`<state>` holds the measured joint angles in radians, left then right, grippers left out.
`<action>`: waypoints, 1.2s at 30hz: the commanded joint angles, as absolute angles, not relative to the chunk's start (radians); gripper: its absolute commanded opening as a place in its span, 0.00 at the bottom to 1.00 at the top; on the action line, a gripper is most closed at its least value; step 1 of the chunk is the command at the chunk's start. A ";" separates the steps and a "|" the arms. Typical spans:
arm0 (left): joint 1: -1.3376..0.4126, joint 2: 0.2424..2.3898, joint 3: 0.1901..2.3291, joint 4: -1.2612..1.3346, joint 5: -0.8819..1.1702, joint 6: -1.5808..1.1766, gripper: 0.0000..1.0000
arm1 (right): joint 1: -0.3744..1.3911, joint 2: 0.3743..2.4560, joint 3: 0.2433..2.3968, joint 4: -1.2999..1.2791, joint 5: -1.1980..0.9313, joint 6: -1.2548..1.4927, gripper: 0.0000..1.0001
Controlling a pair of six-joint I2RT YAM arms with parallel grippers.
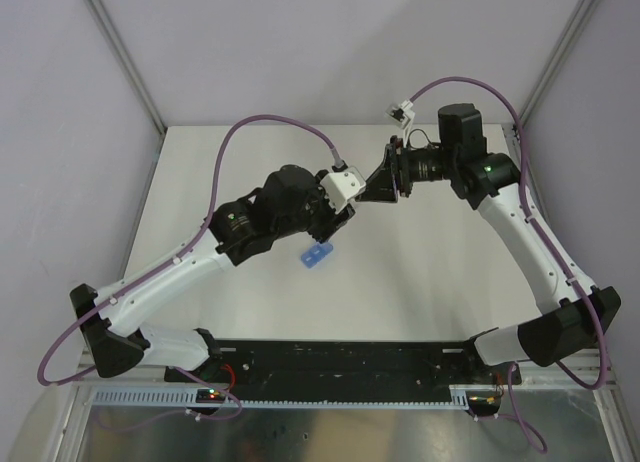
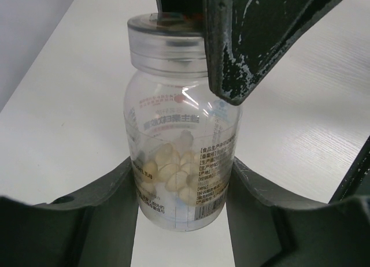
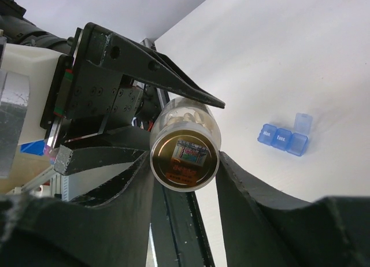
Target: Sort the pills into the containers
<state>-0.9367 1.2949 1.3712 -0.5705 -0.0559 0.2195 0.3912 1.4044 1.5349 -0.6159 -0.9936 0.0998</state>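
A clear bottle [image 2: 179, 128] holding pale cream pills [image 2: 170, 169] is held above the table, with my left gripper [image 2: 183, 180] shut on its lower body. My right gripper [image 3: 185, 160] meets it from the other end; its jaws press on both sides of the bottle's cap [image 3: 185, 156], and one of its fingers [image 2: 243, 47] lies over the cap in the left wrist view. The containers [image 1: 317, 255], a blue strip of three joined compartments, lie on the table below the grippers. The containers [image 3: 283, 138] have one lid standing open. From above, both grippers meet near the table's middle.
White tabletop [image 1: 440, 282] with grey walls at the back and sides. A black rail [image 1: 340, 362] with the arm bases runs along the near edge. Purple cables [image 1: 280, 122] arch over both arms.
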 commanded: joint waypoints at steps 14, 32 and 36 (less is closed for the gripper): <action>-0.872 1.192 1.303 -0.594 0.818 0.229 0.00 | 0.468 1.260 1.537 -0.778 -1.033 -0.482 0.13; -0.865 1.186 1.305 -0.605 0.625 0.236 0.00 | 0.548 1.233 1.596 -0.972 -0.904 -0.628 0.97; -0.865 1.191 1.317 -0.605 0.558 0.241 0.00 | 0.548 1.218 1.601 -0.962 -0.903 -0.582 0.99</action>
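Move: The left hand holds the bottle's body; the lid lies about 4 cm to its right and 5 cm above it, level with it forward. The right fingers are already shut on the lid, which sits at their pads. The open blue pill box lies on the table about 10 cm ahead of the right hand, 8 cm to its left and some 34 cm below. Both hands twist oppositely while drawing back about 10 cm, then the right fingers open wide off the lid. ##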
